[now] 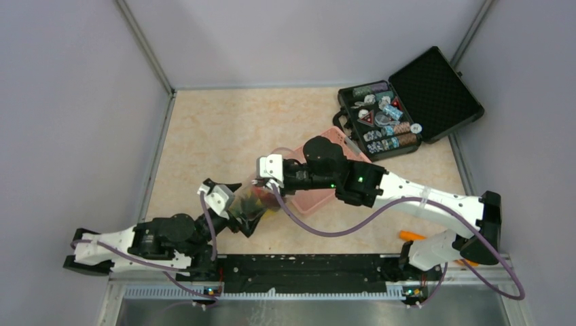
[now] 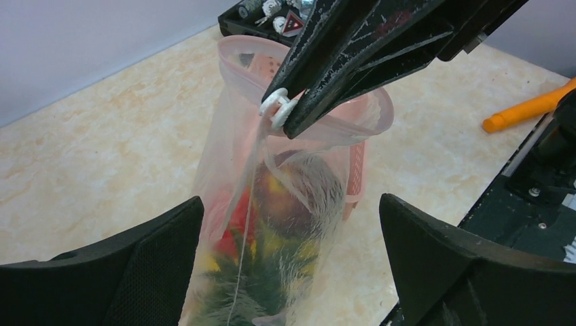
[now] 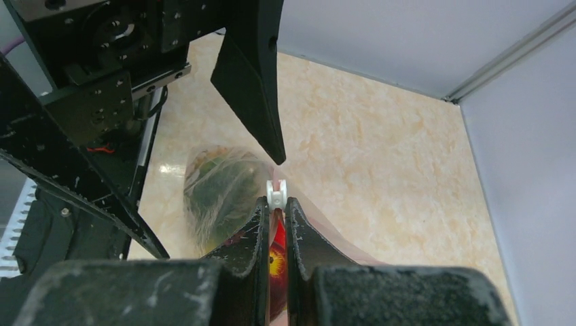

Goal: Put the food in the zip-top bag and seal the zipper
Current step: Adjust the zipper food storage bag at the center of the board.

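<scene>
The clear zip-top bag (image 2: 231, 176) hangs upright with the food inside: a dark maroon fruit (image 2: 302, 193), red and yellow pieces, and green pineapple leaves (image 2: 261, 285). My right gripper (image 3: 276, 204) is shut on the white slider (image 2: 277, 109) of the pale-pink zipper (image 2: 380, 119) at the bag's mouth, holding the bag up. My left gripper (image 2: 291, 204) is open, one finger on each side of the bag's lower half and neither touching it. From above, the bag (image 1: 255, 202) hangs between the left gripper (image 1: 234, 200) and the right gripper (image 1: 272, 180).
The pink basket (image 1: 319, 197) lies right behind the bag, under the right arm. An open black case (image 1: 394, 115) of small trinkets sits at the back right. An orange stick (image 1: 413, 236) lies near the right arm's base. Grey walls stand on three sides.
</scene>
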Tool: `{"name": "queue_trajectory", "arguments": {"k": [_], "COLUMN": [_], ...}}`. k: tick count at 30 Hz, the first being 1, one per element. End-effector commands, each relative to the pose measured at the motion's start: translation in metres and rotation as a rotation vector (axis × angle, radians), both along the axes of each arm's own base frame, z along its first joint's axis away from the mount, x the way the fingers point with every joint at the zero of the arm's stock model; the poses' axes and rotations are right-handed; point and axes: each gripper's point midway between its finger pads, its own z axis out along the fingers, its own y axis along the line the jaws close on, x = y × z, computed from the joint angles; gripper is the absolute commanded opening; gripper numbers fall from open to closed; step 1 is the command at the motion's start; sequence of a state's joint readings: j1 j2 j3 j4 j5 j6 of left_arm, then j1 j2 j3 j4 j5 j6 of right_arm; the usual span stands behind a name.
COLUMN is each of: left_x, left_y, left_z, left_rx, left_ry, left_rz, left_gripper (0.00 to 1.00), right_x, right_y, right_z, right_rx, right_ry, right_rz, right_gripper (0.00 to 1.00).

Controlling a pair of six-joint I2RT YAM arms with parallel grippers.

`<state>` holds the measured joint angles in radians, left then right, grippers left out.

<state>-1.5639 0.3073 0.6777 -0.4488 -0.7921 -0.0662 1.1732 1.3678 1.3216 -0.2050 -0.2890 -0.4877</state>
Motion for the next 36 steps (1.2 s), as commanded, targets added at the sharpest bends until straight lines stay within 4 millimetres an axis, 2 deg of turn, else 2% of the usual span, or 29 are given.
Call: {"name": "queue_trajectory", "arguments": {"k": [1, 4, 11, 13, 16, 18, 20, 23, 26, 30, 31, 33, 36], "left_x": [0.002, 0.001, 0.010, 0.022, 0.030, 0.031, 0.032, 0.029, 0.027, 0.029, 0.030, 0.032, 0.034], "left_y": [-0.004, -0.008, -0.032, -0.029, -0.024, -0.032, -0.043, -0.062, -0.068, -0.061, -0.057, -0.051, -0.043], "left_z": [0.013, 0.018, 0.001, 0.004, 0.020, 0.025, 0.020, 0.006, 0.000, -0.005, -0.005, -0.004, -0.002], "left_rx": [-0.018, -0.015, 0.103, 0.087, 0.051, 0.051, 0.086, 0.121, 0.109, 0.087, 0.081, 0.063, 0.023], "left_ry": [-0.058, -0.078, -0.038, -0.031, -0.056, -0.073, -0.044, 0.010, 0.031, 0.041, 0.038, 0.022, 0.027], "left_rz": [-0.004, -0.022, -0.042, -0.027, -0.031, -0.068, -0.112, -0.192, -0.222, -0.195, -0.177, -0.148, -0.109], "left_gripper": [0.99, 0.99, 0.99, 0.99, 0.99, 0.99, 0.96, 0.86, 0.71, 0.42, 0.30, 0.15, 0.09], "right_x": [-0.010, -0.012, -0.011, -0.012, -0.011, -0.010, -0.009, -0.006, -0.006, -0.001, 0.000, 0.002, 0.003], "right_y": [-0.002, -0.001, -0.001, -0.001, -0.001, -0.001, -0.001, -0.002, -0.002, -0.003, -0.003, -0.004, -0.005], "right_z": [0.039, 0.037, 0.039, 0.039, 0.037, 0.036, 0.035, 0.035, 0.035, 0.033, 0.032, 0.031, 0.029], "right_rx": [0.115, 0.107, 0.110, 0.112, 0.104, 0.101, 0.099, 0.103, 0.108, 0.101, 0.099, 0.096, 0.097], "right_ry": [-0.015, -0.007, -0.004, -0.004, -0.004, -0.007, -0.010, -0.013, -0.011, -0.012, -0.013, -0.014, -0.013], "right_rz": [0.047, 0.059, 0.050, 0.051, 0.049, 0.049, 0.041, 0.027, 0.020, -0.006, -0.014, -0.024, -0.031], "right_gripper": [0.00, 0.00, 0.00, 0.00, 0.00, 0.00, 0.00, 0.00, 0.00, 0.00, 0.00, 0.00, 0.00]}}
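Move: The bag edge just under the white slider, which I aim to pinch, is about 4 cm ahead of my open left hand, 5 cm to its right and 2 cm lower. The slider sits about 1 cm farther ahead and right of that edge. The bagged food lies some 3 cm ahead, 4 cm right and 14 cm below, the pink basket roughly 18 cm ahead, 22 cm right and 23 cm below. From my right hand, the edge is 2 cm left and 1 cm lower, 1 cm back. I bring my wide-open left hand to the bag edge my right fingers still hold, easing right and down, then forward about 4 cm. Then I push farther right, about 5 cm in all, turning slightly clockwise, and close the fingers on the edge beside the slider, drifting back left about 1 cm as they shut. My right hand stays put and keeps its grip. ##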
